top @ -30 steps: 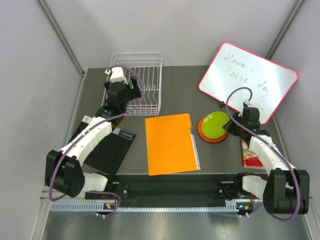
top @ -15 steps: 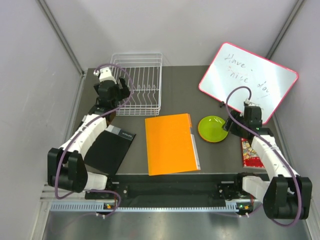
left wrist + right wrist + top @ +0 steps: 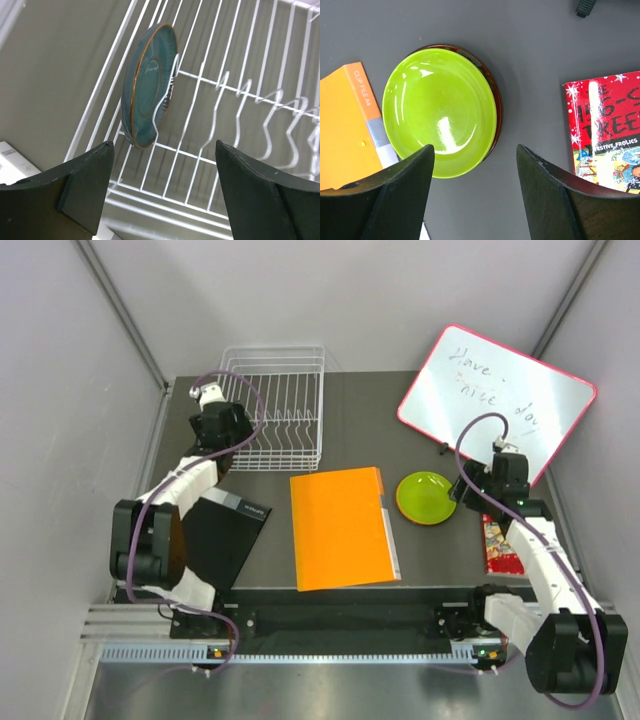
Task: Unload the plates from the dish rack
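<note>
The dark teal plate (image 3: 147, 92) stands on edge between prongs at the left end of the white wire dish rack (image 3: 285, 390) (image 3: 235, 100). My left gripper (image 3: 162, 187) (image 3: 228, 430) is open and empty, just short of the plate at the rack's left side. The lime green plate (image 3: 424, 497) (image 3: 440, 112) lies flat on the table on top of the dark red plate, whose rim (image 3: 497, 107) alone shows. The orange plate is hidden. My right gripper (image 3: 475, 192) (image 3: 468, 488) is open and empty, above the table just right of the stack.
An orange folder (image 3: 340, 527) lies mid-table. A black notebook (image 3: 225, 535) lies at the left. A red book (image 3: 500, 545) (image 3: 607, 130) lies right of the plates. A pink-framed whiteboard (image 3: 495, 400) leans at the back right.
My left gripper has drawn left from inside the rack to its left edge. The green plate has settled flat on the stack, and my right gripper has backed off to the right.
</note>
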Controlling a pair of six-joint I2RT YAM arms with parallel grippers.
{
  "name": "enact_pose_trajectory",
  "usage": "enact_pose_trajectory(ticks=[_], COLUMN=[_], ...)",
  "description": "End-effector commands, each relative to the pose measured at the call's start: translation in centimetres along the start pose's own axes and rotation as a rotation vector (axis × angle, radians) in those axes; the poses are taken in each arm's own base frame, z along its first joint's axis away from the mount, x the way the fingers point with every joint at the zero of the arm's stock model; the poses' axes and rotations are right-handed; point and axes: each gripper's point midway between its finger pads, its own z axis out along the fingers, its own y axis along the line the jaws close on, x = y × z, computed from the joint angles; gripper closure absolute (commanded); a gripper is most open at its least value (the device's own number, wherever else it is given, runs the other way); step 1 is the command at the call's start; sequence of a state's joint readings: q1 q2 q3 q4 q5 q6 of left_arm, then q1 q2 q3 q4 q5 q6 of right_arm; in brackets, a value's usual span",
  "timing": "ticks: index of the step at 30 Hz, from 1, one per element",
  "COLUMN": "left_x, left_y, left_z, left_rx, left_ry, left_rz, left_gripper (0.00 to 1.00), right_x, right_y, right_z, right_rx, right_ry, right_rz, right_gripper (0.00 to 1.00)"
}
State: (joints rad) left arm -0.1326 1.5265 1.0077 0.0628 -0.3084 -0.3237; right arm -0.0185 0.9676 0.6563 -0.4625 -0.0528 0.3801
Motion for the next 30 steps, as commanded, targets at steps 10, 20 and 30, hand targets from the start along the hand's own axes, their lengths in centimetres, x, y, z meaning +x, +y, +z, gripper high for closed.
enact_pose_trajectory(ticks=[10, 20, 30], left_x=[-2.6, -0.7, 0.2], left_y=[0.6, 1.0, 1.0], left_z=[5.1, 7.1, 7.3], left_rx=[-0.064, -0.070, -0.041], left_ry=[-0.098, -0.064, -0.052], left_rz=[-0.088, -0.081, -0.078], left_gripper=[0.21, 0.55, 1.00], right_x=[-1.6, -0.8, -0.6], right_y=[0.3, 0.1, -0.1], right_z=[1.0, 2.5, 2.8], right_rx=[-0.003, 0.005, 0.009], right_ry=[-0.015, 0.032, 0.038], right_rz=[-0.030, -0.036, -0.039], right_gripper=[0.33, 0.33, 0.33])
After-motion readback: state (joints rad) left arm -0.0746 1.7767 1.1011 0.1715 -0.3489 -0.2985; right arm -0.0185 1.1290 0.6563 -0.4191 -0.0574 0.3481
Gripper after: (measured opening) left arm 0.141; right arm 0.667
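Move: The last plate, the dark teal one, stands in the left side of the dish rack, roughly 8 cm ahead of the left hand, 3 cm to its left and 5 cm lower; the rack's middle is about 5 cm ahead, 8 cm right and 10 cm below. From the right hand, the stacked green plate lies some 8 cm left, 2 cm ahead and 6 cm below, the teal plate about 57 cm left and 20 cm ahead, near level. Left hand reaches about 5 cm down and forward, slightly left, pinching the teal plate; right hand sinks 4 cm. ##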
